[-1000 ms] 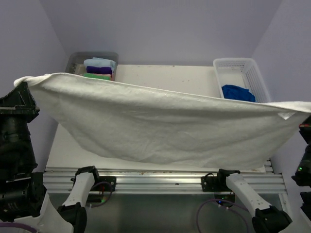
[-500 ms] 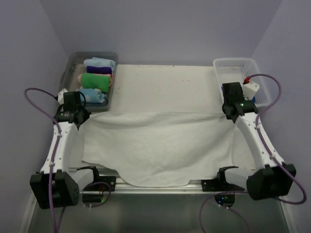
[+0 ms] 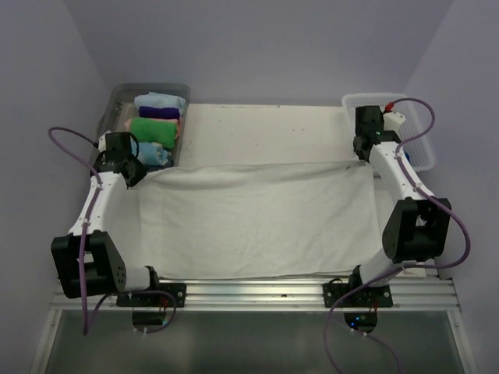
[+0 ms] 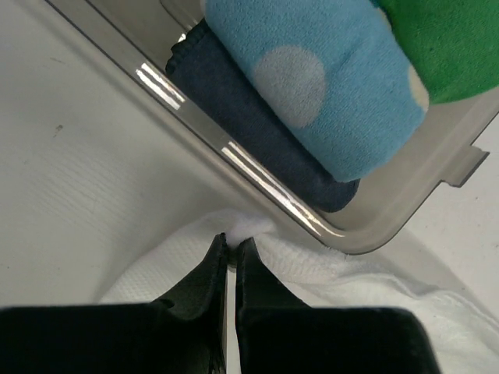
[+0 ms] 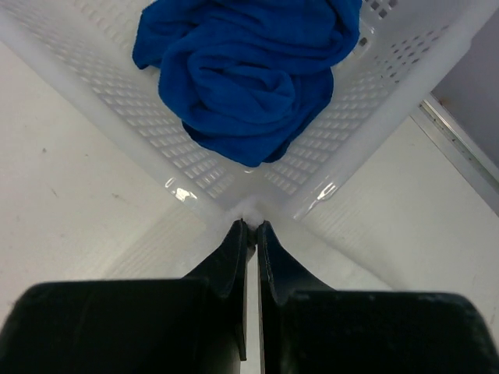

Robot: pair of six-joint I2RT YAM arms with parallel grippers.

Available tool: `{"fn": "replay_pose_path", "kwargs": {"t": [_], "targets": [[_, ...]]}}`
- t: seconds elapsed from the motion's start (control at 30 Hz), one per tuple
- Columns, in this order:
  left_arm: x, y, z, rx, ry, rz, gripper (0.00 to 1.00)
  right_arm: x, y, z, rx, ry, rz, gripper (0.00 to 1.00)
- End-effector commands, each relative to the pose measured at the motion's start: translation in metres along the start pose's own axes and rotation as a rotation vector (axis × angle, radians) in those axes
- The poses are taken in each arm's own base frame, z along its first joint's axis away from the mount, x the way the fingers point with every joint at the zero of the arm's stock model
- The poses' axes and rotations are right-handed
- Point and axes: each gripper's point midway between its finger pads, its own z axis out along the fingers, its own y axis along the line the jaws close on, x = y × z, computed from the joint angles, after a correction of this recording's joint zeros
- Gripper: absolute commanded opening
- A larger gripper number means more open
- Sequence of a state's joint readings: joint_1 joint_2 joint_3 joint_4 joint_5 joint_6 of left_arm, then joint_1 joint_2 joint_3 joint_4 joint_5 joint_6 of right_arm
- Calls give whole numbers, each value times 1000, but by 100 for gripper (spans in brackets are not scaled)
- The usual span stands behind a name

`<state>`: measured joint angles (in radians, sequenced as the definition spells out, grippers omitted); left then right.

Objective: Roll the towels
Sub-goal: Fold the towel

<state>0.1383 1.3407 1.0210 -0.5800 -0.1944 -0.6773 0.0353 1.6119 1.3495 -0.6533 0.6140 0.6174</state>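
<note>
The white towel (image 3: 257, 218) lies spread flat across the table, its near edge by the front rail. My left gripper (image 3: 137, 173) is shut on its far left corner, beside the grey bin. In the left wrist view the left gripper (image 4: 232, 240) pinches a tuft of white cloth (image 4: 312, 269). My right gripper (image 3: 363, 159) is shut on the far right corner. In the right wrist view the right gripper (image 5: 251, 226) holds that corner against the basket's corner. The blue towel (image 5: 245, 70) sits crumpled in the white basket (image 5: 101, 109).
The grey bin (image 3: 117, 101) at the back left holds rolled towels, among them a green one (image 3: 152, 128), a pale blue dotted one (image 4: 312, 86) and a dark navy one (image 4: 257, 117). The white basket (image 3: 413, 132) stands at the back right.
A second ago both arms held the white towel stretched high in the air. They have lowered it onto the table and drawn its far edge back toward the bin and basket.
</note>
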Motion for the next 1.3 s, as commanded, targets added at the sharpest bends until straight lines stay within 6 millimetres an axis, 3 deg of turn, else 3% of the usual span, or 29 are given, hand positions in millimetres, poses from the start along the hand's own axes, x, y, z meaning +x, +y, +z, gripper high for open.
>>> {"fn": "replay_pose_path", "kwargs": {"t": [0.0, 0.13, 0.17, 0.43, 0.67, 0.93, 1.03, 1.1, 1.27], "targets": [[-52, -19, -9, 68, -131, -37, 0, -34, 7, -9, -49, -70, 88, 0], [-71, -20, -10, 91, -147, -36, 0, -39, 7, -14, -81, -71, 104, 0], [-77, -19, -13, 96, -157, -43, 0, -43, -1, -10, -66, -70, 121, 0], [-84, -30, -15, 158, -152, -65, 0, -48, -4, -5, -72, -59, 128, 0], [-100, -44, -20, 204, -150, -62, 0, -66, 5, -12, -131, -74, 172, 0], [-106, -53, -18, 232, -149, -69, 0, -66, 11, -11, -148, -61, 176, 0], [-99, -48, -23, 219, -129, -49, 0, -61, 5, -16, -154, -55, 175, 0], [-83, -44, -28, 221, -78, -35, 0, -55, 2, -19, -162, -46, 169, 0], [-45, -15, -35, 158, -6, 2, 0, -19, -26, -26, -120, 14, 149, 0]]}}
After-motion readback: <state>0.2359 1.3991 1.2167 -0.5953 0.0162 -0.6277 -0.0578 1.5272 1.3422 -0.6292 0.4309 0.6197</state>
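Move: The middle of the white towel, whose far corners both hands already hold, lies about 13 cm back, 30 cm right and 9 cm below the left hand. From the right hand it is about 16 cm back, 28 cm left and 11 cm down. The light-blue roll is 9 cm ahead of the left hand, 1 cm left, 4 cm lower. The blue towel is some 7 cm ahead and 6 cm right of the right hand, 8 cm lower. The white towel's far hem stays pinched in both shut grippers and is drawn up and onward, away from the arms. The left hand climbs about 6 cm and goes as far forward towards the light-blue roll, tipping up some 10 degrees, then eases back 2 cm. The right edges right a little, rises 3 cm and reaches 2.5 cm forward, then comes back level and sinks slightly. ##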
